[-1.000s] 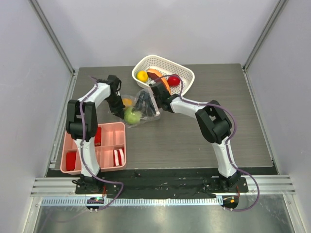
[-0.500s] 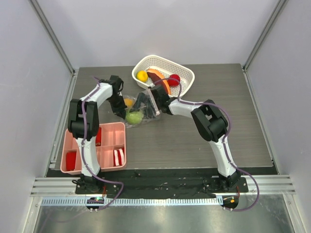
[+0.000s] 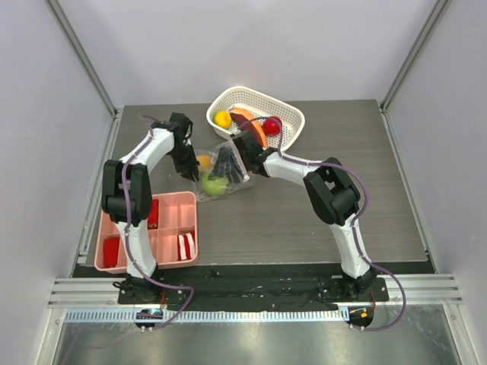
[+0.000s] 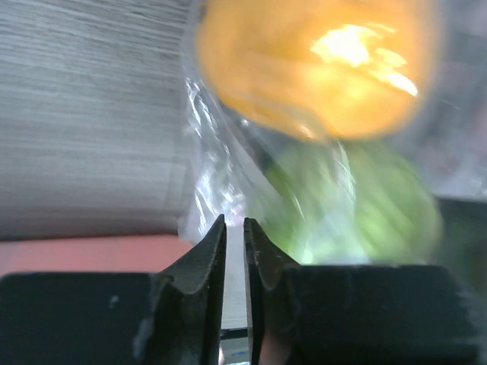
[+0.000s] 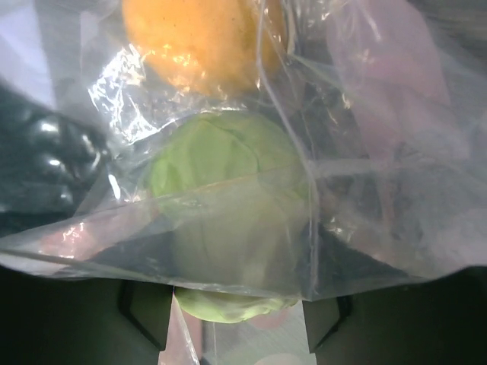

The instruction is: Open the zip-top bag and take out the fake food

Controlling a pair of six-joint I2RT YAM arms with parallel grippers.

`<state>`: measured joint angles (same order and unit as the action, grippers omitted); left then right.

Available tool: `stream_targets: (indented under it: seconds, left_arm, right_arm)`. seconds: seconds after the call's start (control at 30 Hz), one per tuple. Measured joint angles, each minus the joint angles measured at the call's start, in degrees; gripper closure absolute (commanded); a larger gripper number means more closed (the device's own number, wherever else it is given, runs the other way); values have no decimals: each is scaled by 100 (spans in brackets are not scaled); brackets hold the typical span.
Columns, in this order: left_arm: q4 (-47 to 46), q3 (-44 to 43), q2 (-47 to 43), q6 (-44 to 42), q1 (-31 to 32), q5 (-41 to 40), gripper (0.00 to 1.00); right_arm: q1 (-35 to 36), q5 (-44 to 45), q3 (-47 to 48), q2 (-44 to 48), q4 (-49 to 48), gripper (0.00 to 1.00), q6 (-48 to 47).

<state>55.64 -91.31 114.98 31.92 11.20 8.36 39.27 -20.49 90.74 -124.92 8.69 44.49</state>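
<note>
The clear zip-top bag (image 3: 221, 176) lies left of centre, holding a green ball (image 3: 213, 185) and an orange fruit (image 3: 203, 161). My left gripper (image 3: 188, 169) is at the bag's left edge. In the left wrist view its jaws (image 4: 234, 222) are almost closed on a fold of bag film (image 4: 204, 190), with the orange fruit (image 4: 312, 61) and green ball (image 4: 358, 198) just beyond. My right gripper (image 3: 228, 163) reaches into the bag from the right. In the right wrist view it (image 5: 238, 319) is open under the film (image 5: 365, 152), the green ball (image 5: 228, 175) and orange fruit (image 5: 198, 38) ahead.
A white mesh basket (image 3: 285, 112) at the back holds a yellow fruit (image 3: 222, 119), an orange-brown wedge (image 3: 251, 128) and a red fruit (image 3: 272, 125). A pink compartment tray (image 3: 169, 204) with red and red-white pieces sits at the front left.
The left gripper has moved slightly away from me along the bag's left edge. The bag and green ball have shifted a little to the right. The right gripper stays in the bag.
</note>
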Motion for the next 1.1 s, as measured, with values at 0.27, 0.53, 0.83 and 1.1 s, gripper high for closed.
stream_targets:
  seconds: [0.27, 0.53, 0.83, 1.1]
  left_arm:
    - [-103, -181, -1281, 33, -4, 306, 58]
    - [-682, -70, -2391, 693, -4, 944, 46]
    - [-883, -389, -2505, 1169, 72, 1325, 38]
    - [-841, -887, -2343, 1311, 256, 1394, 30]
  right_arm:
    - [-2, 662, 1147, 57, 1766, 76, -704]
    - [-11, 1300, 1801, 380, 2841, 90, -1012]
    - [9, 2011, 2809, 448, 3969, 93, -1373]
    - [339, 2590, 3027, 678, 4026, 95, -2041]
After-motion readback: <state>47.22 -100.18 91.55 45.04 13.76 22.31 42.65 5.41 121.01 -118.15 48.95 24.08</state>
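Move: The bag's open rim is about 13 cm to the left hand's right, 4 cm farther out and slightly higher; the lettuce is some 6 cm right of this hand and nearly level with it, and the orange 3 cm right and 5 cm ahead. The right hand, inside the bag, already grips the lettuce at its hand point; from there the white basket lies about 17 cm ahead and 13 cm right, the orange 6 cm ahead and 2 cm left. Keeping its steady hold on the lettuce inside the bag, the right hand lifts about 15 cm, drifting some 6 cm to its right and tilting as it goes, so that the lettuce and the plastic around its gripper come up together. The left hand leaves the bag's closed side and climbs faster, some 25 cm and then also rightward towards the pink-edged rim, opening its fingers wide and swinging them up and over to point more forward and to its right. ##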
